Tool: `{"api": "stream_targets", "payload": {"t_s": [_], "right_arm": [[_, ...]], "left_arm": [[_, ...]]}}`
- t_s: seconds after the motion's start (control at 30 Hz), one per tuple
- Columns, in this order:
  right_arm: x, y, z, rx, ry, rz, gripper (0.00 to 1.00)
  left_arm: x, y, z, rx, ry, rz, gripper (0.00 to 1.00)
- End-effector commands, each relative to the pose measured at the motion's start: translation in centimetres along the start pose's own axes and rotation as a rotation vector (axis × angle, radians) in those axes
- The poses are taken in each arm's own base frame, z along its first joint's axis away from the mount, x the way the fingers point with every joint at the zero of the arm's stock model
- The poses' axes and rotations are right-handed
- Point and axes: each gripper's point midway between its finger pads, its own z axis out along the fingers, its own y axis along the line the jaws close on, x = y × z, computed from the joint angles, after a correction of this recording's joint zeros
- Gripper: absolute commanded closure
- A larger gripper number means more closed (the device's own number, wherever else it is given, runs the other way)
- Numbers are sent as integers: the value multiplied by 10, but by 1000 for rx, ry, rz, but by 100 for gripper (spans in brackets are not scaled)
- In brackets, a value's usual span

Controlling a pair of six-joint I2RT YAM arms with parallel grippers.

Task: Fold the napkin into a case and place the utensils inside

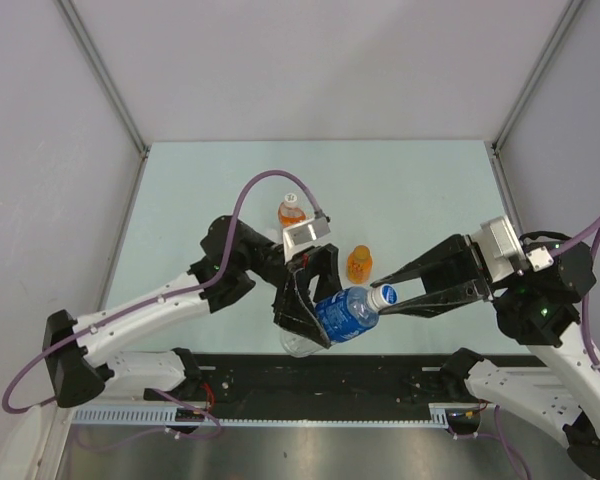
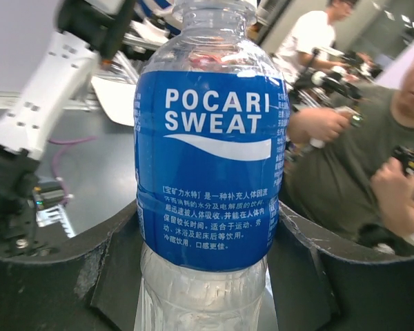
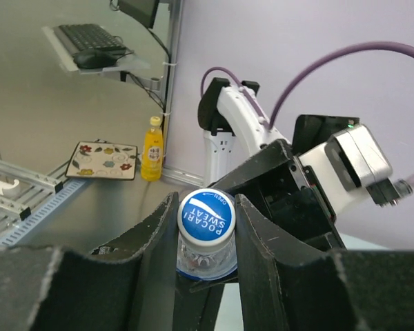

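No napkin or utensils show in any view. A clear plastic bottle with a blue Pocari Sweat label is held tilted above the table's near edge, between both arms. My left gripper is shut on the bottle's body; in the left wrist view the bottle fills the gap of that gripper, with both black fingers against its sides. My right gripper is shut on the bottle's blue-and-white cap. In the right wrist view the cap sits squeezed in that gripper.
Two small orange drink bottles stand on the pale green table, one behind the left wrist and one just behind the held bottle. Grey enclosure walls surround the table. A black strip runs along the near edge. People are outside the cell.
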Motion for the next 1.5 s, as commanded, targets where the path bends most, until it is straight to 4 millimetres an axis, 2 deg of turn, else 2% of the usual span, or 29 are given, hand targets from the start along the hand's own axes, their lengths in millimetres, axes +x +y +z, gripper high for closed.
{"api": "stream_targets", "payload": {"t_s": [0.0, 0.23, 0.27, 0.53, 0.6, 0.73, 0.77, 0.83, 0.87, 0.93, 0.97, 1.1, 1.13, 1.33, 1.4, 1.47], "right_arm": [[43, 27, -8, -177, 134, 141, 100], [42, 38, -11, -231, 140, 133, 100], [42, 38, -11, -232, 141, 134, 100], [40, 43, -12, -248, 140, 127, 100], [41, 41, -12, -237, 141, 135, 100], [42, 24, -13, -131, 140, 166, 100], [42, 22, -13, -115, 141, 173, 95], [42, 18, -14, -76, 139, 181, 89], [41, 17, -14, -66, 139, 184, 83], [40, 14, -15, -40, 138, 191, 77], [39, 12, -15, -32, 136, 187, 68], [37, 8, -16, 9, 135, 197, 48], [37, 7, -16, 18, 134, 198, 40], [32, -9, -18, 136, 117, 201, 17], [32, -17, -20, 194, 111, 198, 14], [31, -24, -23, 254, 102, 192, 12]], "left_arm": [[-47, -49, 2, 145, -138, 262, 100], [-51, -50, 4, 233, -156, 233, 100], [-52, -55, 3, 255, -163, 264, 100], [-52, -54, 4, 303, -162, 245, 100], [-53, -51, 5, 286, -155, 232, 100], [-52, -43, 6, 230, -142, 265, 100], [-51, -36, 6, 195, -133, 222, 100], [-53, -37, 5, 162, -138, 290, 100], [-54, -28, 6, 119, -136, 239, 100], [-58, -30, 5, 81, -142, 313, 100], [-58, -22, 5, 44, -137, 273, 100], [-63, -15, 4, -23, -147, 309, 100], [-64, -13, 4, -39, -149, 311, 100], [-64, 14, -2, -194, -171, 286, 100], [-65, 20, -4, -235, -177, 308, 100], [-69, 35, -12, -349, -209, 296, 100]]}}
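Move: My left hand already grips the blue-label bottle's lower body; its cap, pinched in my right fingers with no offset, is about 9 cm to the left hand's right, 3 cm ahead and 8 cm above. From the left hand, the small orange bottle stands some 22 cm ahead, 12 right; the clear bottle 22 ahead, 7 left; the orange-drink bottle 31 ahead, 4 left, all nearly 30 cm below. With the bottle held between both hands, I swivel my left hand about 15 degrees clockwise almost on the spot while my right eases 2 cm back and returns, keeping its pinch. Then I open the right fingers wide off the cap, dipping that hand about 3 cm down and forward, as my left lifts the bottle some 5 cm and forward, swinging counter-clockwise. ##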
